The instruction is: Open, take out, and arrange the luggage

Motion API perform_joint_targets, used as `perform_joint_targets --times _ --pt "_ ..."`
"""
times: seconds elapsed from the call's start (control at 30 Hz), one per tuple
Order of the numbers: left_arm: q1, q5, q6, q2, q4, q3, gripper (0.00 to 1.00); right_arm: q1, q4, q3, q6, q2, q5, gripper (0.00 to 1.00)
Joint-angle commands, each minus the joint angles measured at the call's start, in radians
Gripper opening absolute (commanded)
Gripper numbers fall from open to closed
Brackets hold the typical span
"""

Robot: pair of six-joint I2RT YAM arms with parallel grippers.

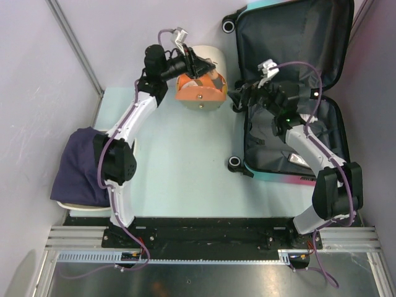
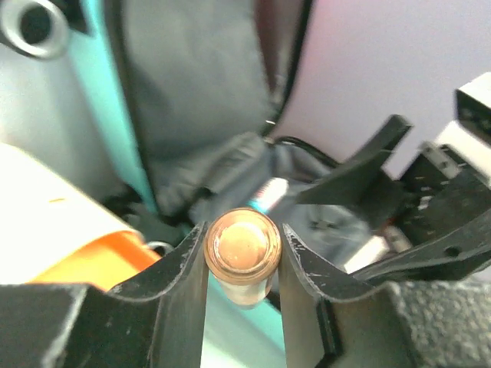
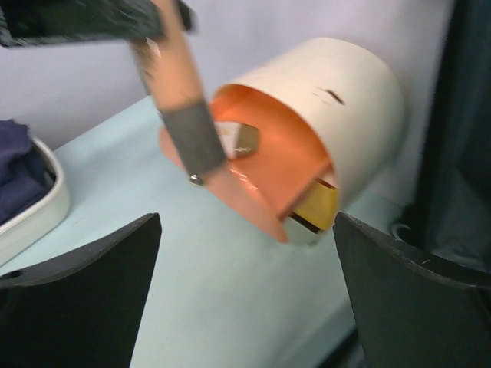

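The luggage (image 1: 291, 37) lies open at the right, its lid propped up and its grey lining (image 2: 199, 100) showing; its dark edge (image 3: 468, 115) borders the right wrist view. My left gripper (image 1: 199, 67) (image 2: 244, 253) is shut on a slim pinkish bottle (image 2: 244, 247) (image 3: 188, 123) with a rose-gold cap, held above the cream cylindrical box (image 1: 207, 55) (image 3: 345, 100). The box's orange-lined flap hangs open. My right gripper (image 1: 238, 99) (image 3: 245, 284) is open and empty at the luggage's left rim, facing the box.
A navy cloth (image 1: 77, 167) (image 3: 19, 165) fills a white tray (image 3: 38, 215) at the table's left edge. Pale walls close in on the left, back and right. Pale blue tabletop (image 1: 185, 161) lies between the arms.
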Motion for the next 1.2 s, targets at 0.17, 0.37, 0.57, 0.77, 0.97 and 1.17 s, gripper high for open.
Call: perform_joint_targets --times 0.17,0.37,0.57,0.77,0.97,1.17 --pt "0.012 -0.339 0.673 -0.012 -0.233 0.136 0.0 -0.14 -0.121 0.02 -0.006 -0.067 -0.022 1.0" --pt "-0.014 -0.443 0.873 0.037 -0.235 0.16 0.0 -0.163 -0.144 0.02 -0.015 -0.067 -0.036 1.0" --pt "-0.059 -0.552 1.063 0.068 -0.24 0.146 0.0 -0.164 -0.147 0.02 -0.024 -0.059 -0.03 1.0" --pt "-0.097 -0.634 1.212 0.082 -0.244 0.117 0.36 -0.172 -0.155 0.02 -0.021 -0.05 -0.025 1.0" --pt "-0.109 -0.648 1.182 0.093 -0.244 0.143 0.74 -0.175 -0.156 0.02 -0.021 -0.045 -0.025 1.0" --pt "-0.109 -0.582 1.12 0.066 -0.244 0.152 0.8 -0.177 -0.153 0.022 -0.023 -0.039 -0.033 1.0"
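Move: The open orange drawer lies about 10 cm ahead of the left hand, which already holds the peach tube, and some 4 cm to its left and 19 cm below. A white bottle is already in the drawer, roughly 11 cm ahead and 8 cm left of that hand; the suitcase's nearest wheel is about 12 cm ahead, 10 cm right and 30 cm down. From the empty right hand the drawer is about 14 cm ahead, 14 cm left, 13 cm below. Swinging forward and left over the open drawer with the peach tube, the left hand then sinks, ending about 9 cm farther out and 7 cm lower. The wrist turns counter-clockwise some 25 degrees and rolls its left side up about 50; finally the fingers open and let go of the tube. The right hand, already open, withdraws about 8 cm right towards the suitcase. ##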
